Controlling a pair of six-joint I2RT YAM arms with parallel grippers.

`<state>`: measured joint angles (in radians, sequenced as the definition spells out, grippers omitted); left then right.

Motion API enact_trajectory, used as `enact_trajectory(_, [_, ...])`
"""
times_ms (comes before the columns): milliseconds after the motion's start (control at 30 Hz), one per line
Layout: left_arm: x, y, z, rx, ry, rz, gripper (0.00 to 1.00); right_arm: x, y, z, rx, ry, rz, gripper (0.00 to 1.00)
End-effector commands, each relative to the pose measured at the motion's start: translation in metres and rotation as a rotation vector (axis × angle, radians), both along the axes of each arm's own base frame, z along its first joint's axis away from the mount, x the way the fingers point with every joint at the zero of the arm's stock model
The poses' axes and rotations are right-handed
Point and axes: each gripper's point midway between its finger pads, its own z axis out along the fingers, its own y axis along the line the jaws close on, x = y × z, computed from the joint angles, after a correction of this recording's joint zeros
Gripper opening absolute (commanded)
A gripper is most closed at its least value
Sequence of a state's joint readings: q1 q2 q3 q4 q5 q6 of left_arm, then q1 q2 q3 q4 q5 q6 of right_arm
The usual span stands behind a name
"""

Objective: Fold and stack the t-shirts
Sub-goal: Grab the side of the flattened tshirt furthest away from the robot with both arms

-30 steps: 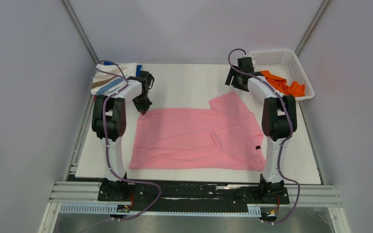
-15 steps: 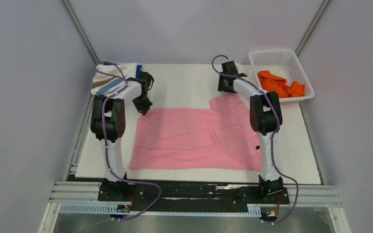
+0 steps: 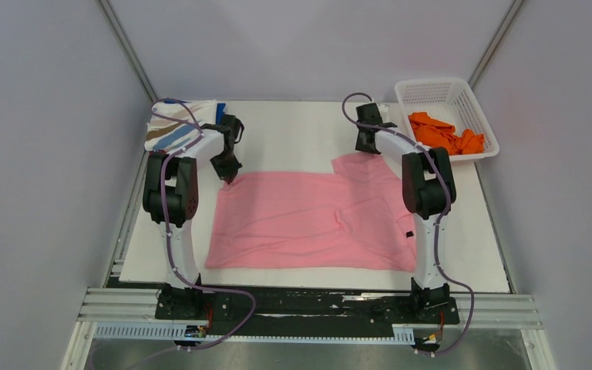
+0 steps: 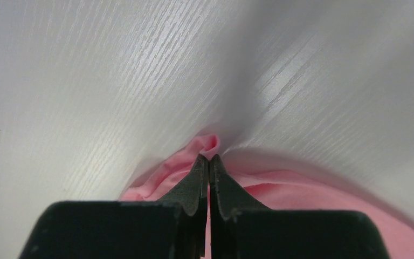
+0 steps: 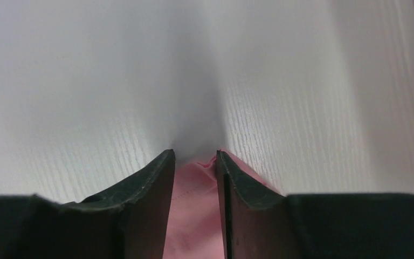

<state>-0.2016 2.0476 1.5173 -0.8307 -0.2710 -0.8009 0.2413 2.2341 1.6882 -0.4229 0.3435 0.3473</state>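
A light pink t-shirt lies spread flat across the middle of the table. My left gripper is at its far left corner, and the left wrist view shows that gripper shut on a small pinch of pink t-shirt. My right gripper is down at the shirt's far right corner. In the right wrist view the right gripper stands partly open, its jaws either side of the pink t-shirt's edge without clamping it. An orange t-shirt lies crumpled in the basket.
A white lattice basket stands at the far right corner of the table. At the far left corner lies a folded white t-shirt with blue and tan streaks, with a bit of blue cloth beside it. Grey walls close in the table.
My right arm came down onto the pink t-shirt's far right corner, its jaws narrowing. The left arm has not moved.
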Motion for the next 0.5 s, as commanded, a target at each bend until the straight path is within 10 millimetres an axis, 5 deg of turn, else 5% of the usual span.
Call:
enact_trajectory(0, [0.006, -0.001, 0.023, -0.002, -0.065, -0.010, 0.00, -0.017, -0.016, -0.002, -0.012, 0.042, -0.064, 0.33])
enact_trajectory(267, [0.006, -0.002, 0.029, -0.007, -0.078, -0.009, 0.00, -0.014, -0.006, 0.018, 0.051, -0.010, -0.054, 0.00])
enact_trajectory(467, [0.005, -0.003, 0.033, -0.014, -0.086, -0.014, 0.00, -0.015, 0.000, 0.033, 0.075, -0.058, 0.007, 0.00])
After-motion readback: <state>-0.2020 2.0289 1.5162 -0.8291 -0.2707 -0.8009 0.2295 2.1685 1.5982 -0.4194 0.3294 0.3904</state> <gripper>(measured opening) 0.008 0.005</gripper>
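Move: The right gripper stands half open, practically at table height, astride the t-shirt's far edge at the sleeve; the spot to pinch is about 1 cm back from its hand point. The sleeve's left corner lies some 12 cm to its left and 3 cm back, the white basket about 24 cm to its right and 10 cm farther out. The left gripper already pinches the shirt's far left corner; the right hand's pinching spot is roughly 46 cm to its right and 8 cm ahead. Shut the right gripper fully on the t-shirt's far sleeve edge, pinching the cloth between the fingertips while drawing the hand back about 2 cm and slightly to the right, close over the table. Keep the left gripper closed on the far left corner, letting it rise only about half a centimetre. ##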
